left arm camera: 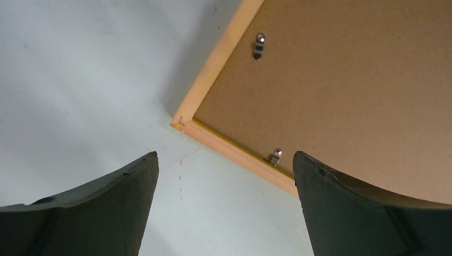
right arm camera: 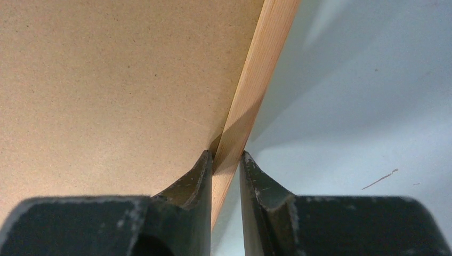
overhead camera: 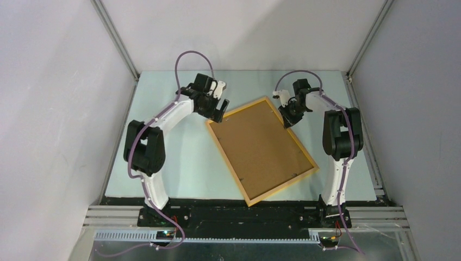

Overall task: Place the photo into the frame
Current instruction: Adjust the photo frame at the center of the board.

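The frame (overhead camera: 228,164) lies back side up and askew on the table, its narrow yellow-orange rails around a brown backing board (overhead camera: 261,148). The photo is hidden. My left gripper (overhead camera: 220,112) hovers open by the frame's far left corner (left arm camera: 181,121); nothing is between its fingers (left arm camera: 225,156). My right gripper (overhead camera: 288,120) is shut on the frame's far right rail (right arm camera: 261,69), the wooden strip pinched between both fingertips (right arm camera: 225,154). The backing board (right arm camera: 106,80) fills the left of the right wrist view.
Two small metal tabs (left arm camera: 258,45) (left arm camera: 275,156) sit on the backing board just inside the rails near the left gripper. The pale green table (overhead camera: 185,163) ends at grey walls on the left, right and far sides. The arm bases stand at the near edge.
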Robot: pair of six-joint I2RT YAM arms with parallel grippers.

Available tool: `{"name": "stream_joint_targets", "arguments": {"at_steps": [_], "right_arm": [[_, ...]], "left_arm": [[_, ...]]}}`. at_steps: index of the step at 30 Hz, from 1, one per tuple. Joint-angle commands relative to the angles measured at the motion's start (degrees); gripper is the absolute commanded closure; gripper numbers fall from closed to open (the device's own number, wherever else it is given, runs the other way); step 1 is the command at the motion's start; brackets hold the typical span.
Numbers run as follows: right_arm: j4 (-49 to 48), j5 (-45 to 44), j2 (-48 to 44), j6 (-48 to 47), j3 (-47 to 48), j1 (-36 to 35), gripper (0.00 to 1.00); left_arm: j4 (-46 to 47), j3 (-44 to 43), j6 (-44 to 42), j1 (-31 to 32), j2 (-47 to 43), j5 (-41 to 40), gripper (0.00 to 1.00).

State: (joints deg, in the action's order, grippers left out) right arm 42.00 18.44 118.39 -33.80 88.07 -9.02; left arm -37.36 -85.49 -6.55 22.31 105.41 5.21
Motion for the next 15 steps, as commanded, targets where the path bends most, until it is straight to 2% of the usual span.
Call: {"name": "stream_joint_targets", "arguments": {"at_steps": [1, 15], "right_arm": [[1.04, -0.38, -0.3, -6.13, -0.04, -0.66, 1.0], [-0.07, -1.06, -1.6, -8.14, -1.19, -5.14, 1.0]], "left_arm": [[1.06, -3.69, -0.05, -0.39, 3.96, -2.51, 0.0], [1.01, -9.76, -0.1, -0.53, 14.45, -2.22, 0.01]]}}
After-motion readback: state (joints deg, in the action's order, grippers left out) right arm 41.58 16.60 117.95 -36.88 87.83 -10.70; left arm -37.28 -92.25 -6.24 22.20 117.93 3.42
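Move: The open left gripper hovers about 9 cm above the photo frame; the stretch of its far short edge to go for lies some 6 cm ahead and 1 cm right. The frame's left corner is roughly 4 cm ahead and 4 cm left, the nearest metal clip 2 cm back and 2 cm right. From the right gripper, already pinching the right long edge, that far-edge stretch lies about 4 cm ahead and 22 cm left. Bring the left gripper down about 5.5 cm and forward some 2.5 cm towards the photo frame's far short edge beside its left corner, fingers kept wide open and tipping slightly further downward, some 5 degrees. With the right gripper keep the pinch on the right long edge, staying in place but for a very slight counter-clockwise turn. ##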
